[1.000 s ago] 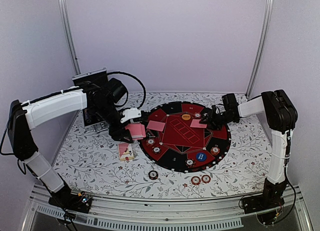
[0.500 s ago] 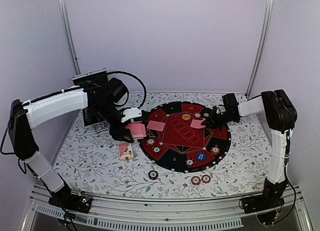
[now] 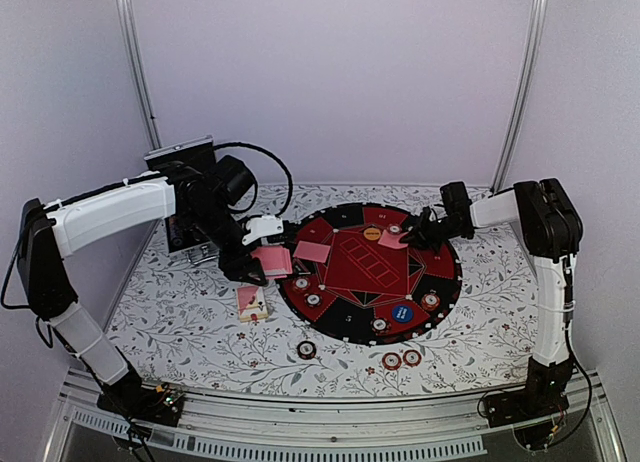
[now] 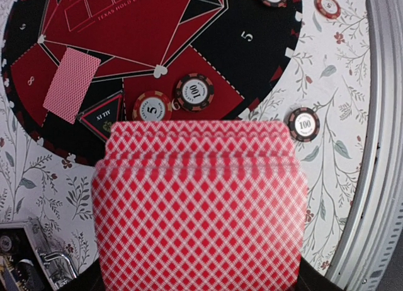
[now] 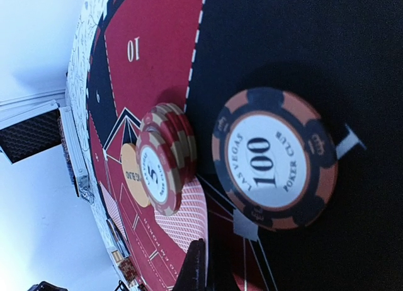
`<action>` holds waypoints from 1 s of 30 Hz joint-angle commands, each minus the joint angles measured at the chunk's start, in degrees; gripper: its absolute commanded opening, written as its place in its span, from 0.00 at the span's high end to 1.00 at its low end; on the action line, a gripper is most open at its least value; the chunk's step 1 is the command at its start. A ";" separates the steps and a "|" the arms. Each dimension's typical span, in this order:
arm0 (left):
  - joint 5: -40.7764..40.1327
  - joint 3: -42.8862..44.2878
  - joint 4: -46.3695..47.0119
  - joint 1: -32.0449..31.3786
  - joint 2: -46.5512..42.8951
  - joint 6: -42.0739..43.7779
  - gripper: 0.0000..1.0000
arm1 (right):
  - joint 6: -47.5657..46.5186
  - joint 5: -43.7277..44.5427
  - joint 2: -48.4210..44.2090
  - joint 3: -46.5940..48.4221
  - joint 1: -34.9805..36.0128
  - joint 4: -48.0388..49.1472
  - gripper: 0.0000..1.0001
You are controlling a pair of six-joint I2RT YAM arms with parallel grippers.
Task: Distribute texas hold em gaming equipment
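Note:
My left gripper (image 3: 258,265) is shut on a deck of pink-backed cards (image 4: 198,203) and holds it over the left rim of the round poker mat (image 3: 345,327); the deck hides its fingers in the left wrist view. My right gripper (image 3: 408,236) is shut on the edge of one pink-backed card (image 5: 189,223), low over the mat's back right. Just beyond it stand a short stack of red 5 chips (image 5: 165,160) and a brown 100 chip (image 5: 274,159), with the orange disc (image 5: 131,175) behind. One card (image 3: 312,251) lies face down on the mat's left.
The blue disc (image 3: 402,311) and several chips lie round the mat's near rim. Three more chips (image 3: 306,349) lie on the floral table in front. Face-up cards (image 3: 251,302) lie left of the mat. The black case (image 3: 185,197) stands at the back left.
My right gripper has shut on the card at the mat's back right and drawn it slightly back. The left arm and its deck have not moved.

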 commanded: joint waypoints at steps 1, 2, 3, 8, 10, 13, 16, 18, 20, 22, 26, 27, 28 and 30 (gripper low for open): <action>0.49 0.54 -0.04 -0.08 -0.09 -0.37 1.00 | 0.72 1.48 2.14 2.24 -0.43 -0.32 0.99; 0.51 0.64 -0.03 -0.04 -0.05 -0.41 1.00 | 0.87 1.53 2.40 2.38 -0.40 -0.34 0.99; 0.45 0.59 -0.04 -0.03 -0.05 -0.35 1.00 | 0.95 1.69 2.60 2.43 -0.39 -0.14 0.99; 0.40 0.41 -0.09 -0.03 -0.11 -0.31 1.00 | 1.19 1.09 3.00 1.59 -0.26 0.60 0.94; 0.36 0.41 -0.09 -0.08 -0.09 -0.30 1.00 | 0.95 1.47 2.48 0.25 -0.18 0.68 0.79; 0.55 0.48 -0.01 -0.03 0.08 -0.35 1.00 | 0.59 2.11 1.29 -1.85 -0.23 0.99 0.63; 0.69 0.54 -0.11 -0.03 0.17 -0.35 1.00 | 0.19 2.65 -0.56 -3.87 -0.27 1.35 0.54; 0.70 0.65 -0.12 -0.03 0.13 -0.35 1.00 | -0.15 3.13 -1.90 -5.16 -0.23 1.28 0.50; 0.71 0.82 -0.17 -0.04 0.15 -0.31 1.00 | -0.96 4.30 -3.62 -6.10 -0.31 -0.02 0.47; 0.81 1.02 -0.32 -0.03 0.14 -0.34 1.00 | -1.85 5.87 -5.64 -7.04 -0.21 -1.69 0.44; 0.86 1.03 -0.41 -0.03 0.22 -0.27 1.00 | -4.12 9.29 -9.56 -9.23 -0.28 -5.19 0.36; 0.85 1.02 -0.42 -0.03 0.26 -0.30 1.00 | -4.89 10.00 -10.56 -9.58 -0.27 -6.11 0.35; 1.00 1.02 -0.39 -0.04 0.30 -0.27 1.00 | -5.45 10.80 -11.21 -9.76 -0.27 -6.96 0.35; 1.10 1.11 -0.51 -0.03 0.31 -0.35 1.00 | -6.48 11.73 -12.94 -10.26 -0.28 -8.09 0.34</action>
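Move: At the far part of the round mat, the right hand already has a playing card shut in its fingers by the near-right edge; the card's middle lies about 4 cm left and 1 cm ahead. The 5-chip stack stands roughly 4 cm ahead and 3 cm left, the 100 chip some 5 cm ahead and 1 cm right, the big blind about 3 cm ahead and 9 cm left. From the left hand that card is about 23 cm ahead, 25 cm right and 14 cm down. Nudging the card the last 1 cm forward towards the chips, low over the mat, the right hand then stops and opens its fingers wide to let go of it. As they part it rises about 2 cm and draws back some 3 cm and nearly as far to the right, away from the card, rolling slightly at the end. ##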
